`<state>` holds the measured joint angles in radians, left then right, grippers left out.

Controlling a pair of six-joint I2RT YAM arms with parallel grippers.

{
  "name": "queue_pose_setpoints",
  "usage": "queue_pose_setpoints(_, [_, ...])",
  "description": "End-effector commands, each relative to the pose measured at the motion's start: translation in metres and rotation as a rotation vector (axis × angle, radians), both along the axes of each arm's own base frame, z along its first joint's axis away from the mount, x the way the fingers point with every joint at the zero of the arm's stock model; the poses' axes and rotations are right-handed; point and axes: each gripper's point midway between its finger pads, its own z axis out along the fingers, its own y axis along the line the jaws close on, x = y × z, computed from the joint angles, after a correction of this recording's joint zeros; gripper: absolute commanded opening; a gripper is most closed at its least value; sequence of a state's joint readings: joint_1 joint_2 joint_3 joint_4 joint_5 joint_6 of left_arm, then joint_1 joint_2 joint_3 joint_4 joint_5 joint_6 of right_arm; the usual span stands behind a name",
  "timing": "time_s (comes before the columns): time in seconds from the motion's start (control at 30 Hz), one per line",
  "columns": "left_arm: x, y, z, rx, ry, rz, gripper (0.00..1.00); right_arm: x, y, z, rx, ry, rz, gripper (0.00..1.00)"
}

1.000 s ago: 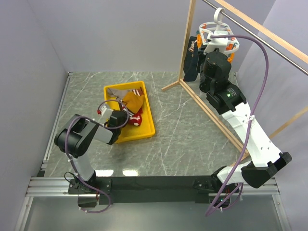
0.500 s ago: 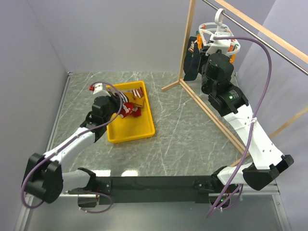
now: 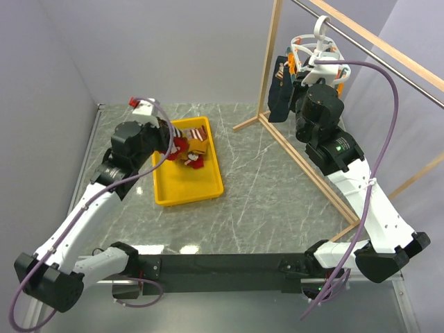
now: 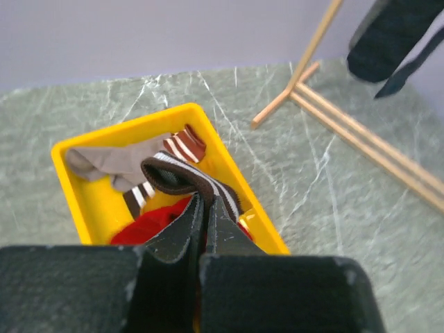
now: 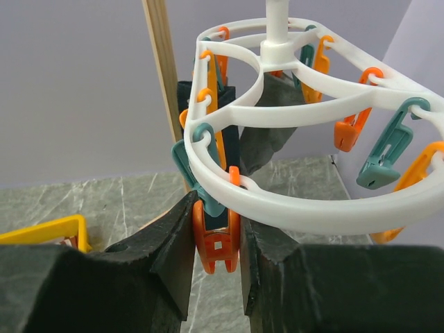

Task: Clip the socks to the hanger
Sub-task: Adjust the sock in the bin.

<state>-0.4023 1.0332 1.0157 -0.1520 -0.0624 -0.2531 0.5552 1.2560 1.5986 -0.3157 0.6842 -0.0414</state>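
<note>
My left gripper (image 3: 175, 146) is shut on the brown-and-white striped cuff (image 4: 182, 179) of a red sock (image 3: 188, 160) and holds it above the yellow tray (image 3: 210, 188); in the left wrist view the jaws (image 4: 205, 202) pinch the cuff. A grey-beige sock (image 4: 111, 162) lies in the tray. My right gripper (image 3: 309, 71) is at the white hanger (image 3: 316, 48), its jaws (image 5: 216, 243) shut on an orange clip (image 5: 216, 244) under the ring (image 5: 312, 209). A dark navy sock (image 3: 279, 101) hangs clipped to the hanger.
The hanger hangs from a metal rod (image 3: 390, 57) in a wooden frame (image 3: 268, 64) whose base bars (image 3: 305, 166) run along the table's right side. Grey walls close the left and back. The tray's rim (image 4: 220, 142) stands beneath my left gripper.
My left arm has risen and swung back, lifting the red sock out of the tray. My right gripper has stayed nearly still at the hanger.
</note>
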Motion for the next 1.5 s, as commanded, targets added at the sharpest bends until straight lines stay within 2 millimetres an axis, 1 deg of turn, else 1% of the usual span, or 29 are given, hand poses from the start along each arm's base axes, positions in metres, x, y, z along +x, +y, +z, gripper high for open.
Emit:
queue_pose_setpoints(0.0, [-0.002,-0.017,-0.042,0.174,0.111,-0.139,0.01,-0.004,0.000,0.013,0.039,-0.045,0.019,0.11])
queue_pose_setpoints(0.03, [-0.002,-0.023,-0.060,0.211,0.148,-0.148,0.01,-0.004,0.001,0.013,0.044,-0.047,0.022,0.11])
queue_pose_setpoints(0.07, [0.001,-0.016,-0.071,0.248,0.167,-0.105,0.00,-0.004,0.001,0.013,0.046,-0.047,0.022,0.11])
queue_pose_setpoints(0.13, [0.002,-0.018,-0.103,0.314,0.227,-0.104,0.01,-0.003,0.001,0.011,0.043,-0.044,0.020,0.10])
queue_pose_setpoints(0.23, [0.008,-0.028,-0.125,0.359,0.257,-0.115,0.01,-0.003,0.001,0.008,0.034,-0.040,0.019,0.10])
queue_pose_setpoints(0.4, [0.019,-0.056,-0.135,0.339,0.232,-0.174,0.01,-0.002,-0.002,0.005,0.020,-0.036,0.006,0.10])
queue_pose_setpoints(0.43, [0.021,-0.059,-0.144,0.338,0.253,-0.184,0.01,-0.002,-0.001,0.003,0.017,-0.034,0.008,0.10])
queue_pose_setpoints(0.5, [0.020,-0.064,-0.154,0.339,0.277,-0.206,0.08,-0.001,-0.002,0.003,0.013,-0.037,0.000,0.10])
queue_pose_setpoints(0.53, [0.018,-0.064,-0.165,0.350,0.312,-0.207,0.13,-0.001,-0.003,0.004,0.013,-0.039,-0.003,0.10])
queue_pose_setpoints(0.57, [0.017,-0.063,-0.170,0.353,0.330,-0.199,0.21,-0.002,-0.003,0.005,0.013,-0.039,-0.005,0.11])
queue_pose_setpoints(0.6, [0.015,-0.060,-0.174,0.350,0.347,-0.182,0.25,-0.001,-0.002,0.005,0.013,-0.039,-0.002,0.10])
queue_pose_setpoints(0.63, [0.013,-0.058,-0.174,0.343,0.349,-0.173,0.28,-0.001,-0.002,0.007,0.014,-0.043,0.000,0.10])
queue_pose_setpoints(0.67, [0.008,-0.054,-0.179,0.342,0.358,-0.162,0.40,0.000,-0.002,0.007,0.015,-0.043,0.000,0.10])
queue_pose_setpoints(0.7, [0.007,-0.052,-0.176,0.319,0.354,-0.142,0.51,-0.001,-0.002,0.008,0.016,-0.047,0.001,0.10])
queue_pose_setpoints(0.73, [0.007,-0.049,-0.164,0.293,0.323,-0.116,0.69,-0.001,-0.002,0.008,0.018,-0.047,0.003,0.11])
queue_pose_setpoints(0.77, [0.004,-0.046,-0.162,0.276,0.321,-0.095,0.84,-0.001,-0.002,0.008,0.018,-0.046,0.003,0.10])
queue_pose_setpoints(0.8, [0.004,-0.046,-0.150,0.226,0.303,-0.072,0.88,0.000,-0.001,0.007,0.020,-0.044,0.004,0.10])
queue_pose_setpoints(0.87, [0.006,-0.037,-0.141,0.172,0.302,0.013,0.93,0.001,0.001,0.007,0.020,-0.041,0.012,0.10])
queue_pose_setpoints(0.97, [0.005,-0.032,-0.133,0.014,0.316,0.124,0.93,0.002,0.002,0.006,0.024,-0.040,0.017,0.10])
queue_pose_setpoints(1.03, [0.000,-0.035,-0.124,-0.164,0.316,0.170,0.93,0.002,0.003,0.007,0.025,-0.042,0.020,0.10])
queue_pose_setpoints(1.07, [-0.008,-0.035,-0.136,-0.205,0.340,0.173,0.92,0.003,0.003,0.008,0.025,-0.042,0.023,0.11])
queue_pose_setpoints(1.13, [-0.013,-0.045,-0.115,-0.373,0.297,0.169,0.91,0.004,0.004,0.008,0.028,-0.041,0.026,0.10])
queue_pose_setpoints(1.17, [-0.019,-0.046,-0.121,-0.388,0.299,0.178,0.91,0.004,0.006,0.008,0.028,-0.039,0.029,0.10])
queue_pose_setpoints(1.2, [-0.022,-0.050,-0.113,-0.408,0.270,0.177,0.91,0.004,0.005,0.009,0.030,-0.040,0.031,0.10])
queue_pose_setpoints(1.27, [-0.025,-0.055,-0.115,-0.392,0.273,0.178,0.91,0.004,0.006,0.008,0.031,-0.039,0.032,0.10])
queue_pose_setpoints(1.33, [-0.026,-0.057,-0.137,-0.331,0.335,0.200,0.90,0.003,0.006,0.008,0.032,-0.040,0.032,0.10])
queue_pose_setpoints(1.37, [-0.024,-0.060,-0.137,-0.325,0.356,0.208,0.89,0.003,0.006,0.008,0.030,-0.038,0.034,0.10])
queue_pose_setpoints(1.4, [-0.025,-0.060,-0.158,-0.279,0.418,0.225,0.89,0.003,0.005,0.008,0.029,-0.037,0.031,0.10])
queue_pose_setpoints(1.47, [-0.023,-0.063,-0.166,-0.266,0.460,0.246,0.88,0.002,0.005,0.008,0.027,-0.037,0.031,0.10])
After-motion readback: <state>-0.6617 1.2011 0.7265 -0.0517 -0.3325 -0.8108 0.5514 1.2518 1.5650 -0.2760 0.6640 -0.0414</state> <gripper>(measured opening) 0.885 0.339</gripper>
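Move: The left hand already holds the mustard sock by its striped cuff, and is taking it to the bin's near end, about 3 cm back, 6 cm right and 28 cm below. The snowman sock lies some 7 cm ahead and 6 right of the hand, the other mustard sock 11 ahead and 7 right, the grey sock 16 ahead and 1 left, all about 29 below. From the right hand, the near end is roughly 5 cm back, 32 left and 44 below. Left hand lowers the mustard sock some 19 cm to the bin's near end, opens wide, then rises slightly. ##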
